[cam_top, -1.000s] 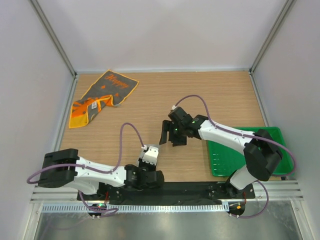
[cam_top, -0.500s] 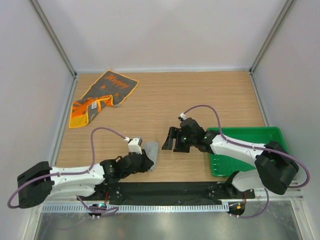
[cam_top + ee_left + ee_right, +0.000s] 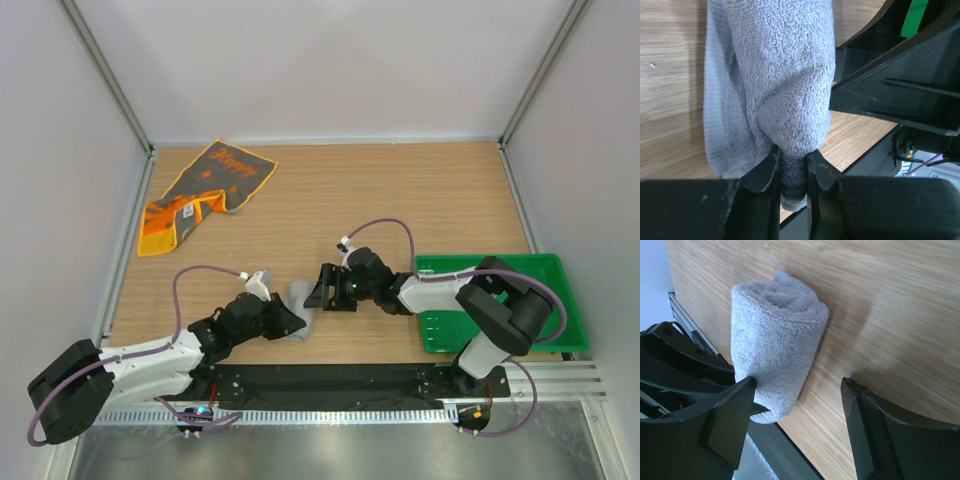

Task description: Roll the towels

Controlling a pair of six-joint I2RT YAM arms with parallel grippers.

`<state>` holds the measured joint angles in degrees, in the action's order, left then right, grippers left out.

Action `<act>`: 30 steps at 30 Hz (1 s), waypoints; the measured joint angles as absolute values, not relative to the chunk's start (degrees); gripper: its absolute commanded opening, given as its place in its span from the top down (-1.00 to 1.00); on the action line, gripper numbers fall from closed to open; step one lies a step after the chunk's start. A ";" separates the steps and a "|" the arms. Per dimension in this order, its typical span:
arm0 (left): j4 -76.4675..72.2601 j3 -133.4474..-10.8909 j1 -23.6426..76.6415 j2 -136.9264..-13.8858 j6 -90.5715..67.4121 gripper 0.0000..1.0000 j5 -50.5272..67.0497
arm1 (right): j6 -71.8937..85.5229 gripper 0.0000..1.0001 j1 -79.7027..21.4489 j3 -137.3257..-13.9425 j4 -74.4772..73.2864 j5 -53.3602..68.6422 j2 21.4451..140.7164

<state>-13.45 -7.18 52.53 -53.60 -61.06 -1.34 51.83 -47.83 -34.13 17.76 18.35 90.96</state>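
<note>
The light grey towel [image 3: 300, 296] lies as a tight roll on the wooden table near the front middle. My left gripper [image 3: 792, 172] is shut on one end of this roll [image 3: 782, 75], pinching a fold of cloth between its fingers. My right gripper [image 3: 797, 385] is open just beside the roll [image 3: 775, 335]; one finger [image 3: 735, 410] touches its side and the other stands apart over bare wood. From above, the left gripper [image 3: 288, 322] and right gripper [image 3: 318, 292] meet at the roll. The dark grey towel with orange print [image 3: 205, 190] lies spread and partly folded at the far left.
A green plastic tray [image 3: 540, 264] sits at the right front, under the right arm's elbow. The black base rail [image 3: 340, 378] runs along the near edge. Grey walls enclose the table on three sides.
The left gripper has turned almost on the spot and is still shut on the grey roll. The right gripper has dropped down and to the left, up against the roll.
</note>
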 measured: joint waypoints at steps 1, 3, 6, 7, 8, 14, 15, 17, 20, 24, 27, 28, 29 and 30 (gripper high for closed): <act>-13.82 -7.09 51.64 -53.89 -61.10 0.95 -0.30 | 51.90 -0.54 -48.12 -34.13 19.31 18.48 91.64; -14.83 -6.81 48.64 -54.74 -61.10 0.95 3.14 | 52.05 -0.52 -48.45 -34.13 21.96 18.87 92.86; -17.32 -5.89 43.40 -56.34 -61.34 0.94 8.97 | 52.45 -0.49 -48.58 -34.13 25.96 19.38 94.89; -18.31 -5.52 41.43 -57.10 -61.47 0.95 11.14 | 52.56 -0.49 -48.64 -34.13 27.24 19.64 95.55; -19.25 -5.30 39.59 -57.93 -61.56 0.95 13.34 | 52.64 -0.49 -48.73 -34.13 28.49 19.90 96.18; -25.52 -5.17 31.38 -65.71 -62.63 0.95 24.69 | 52.86 -0.46 -49.12 -34.15 32.84 21.08 98.43; -26.59 -5.17 30.74 -66.98 -62.76 0.95 25.98 | 52.86 -0.45 -49.12 -34.15 33.19 21.19 98.61; -28.71 -5.19 29.76 -69.34 -62.89 0.95 27.92 | 52.86 -0.41 -49.12 -34.15 33.52 21.23 98.80; -30.94 -5.21 28.36 -71.94 -63.16 0.95 30.30 | 52.84 -0.33 -49.12 -34.15 33.93 21.21 99.18; -33.54 -5.21 26.13 -75.09 -64.62 0.94 33.56 | 52.66 -0.18 -49.30 -34.20 34.46 20.73 99.88; -35.20 -5.21 25.50 -76.99 -65.63 0.91 35.00 | 52.51 -0.11 -49.39 -34.50 34.92 20.51 100.60; -35.70 -5.21 25.34 -77.58 -65.84 0.87 35.40 | 52.42 0.01 -49.39 -34.63 35.07 20.51 100.86; -36.29 -5.21 25.23 -78.13 -66.06 0.84 35.68 | 52.29 0.09 -49.39 -34.89 35.16 20.53 101.21; -36.86 -5.21 25.12 -78.70 -66.24 0.77 35.90 | 52.27 0.17 -49.39 -35.22 35.18 20.60 101.65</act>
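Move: The left hand already pinches the near end of the rolled grey towel, whose middle lies about 3 cm ahead of it at roughly its height. From the open right hand the same roll's middle is some 4 cm to the left, 2 cm back and a touch lower. The orange-grey towel lies about 26 cm ahead and 21 cm left of the left hand, and the green tray's middle some 37 cm right of the right hand, about level with it. Keeping its pinch on the near end, the left hand carries on turning the roll over forward and to the left, creeping about 2.5 cm that way and sinking 1 cm while its wrist twists some 25 degrees and its fingers swing to point more to the right. The right hand slides roughly 3.5 cm left around the roll's far part, most of it early, then dips slightly and draws its wide-open fingers in by about a third, mainly late on, to pinch the cloth between both pads. ##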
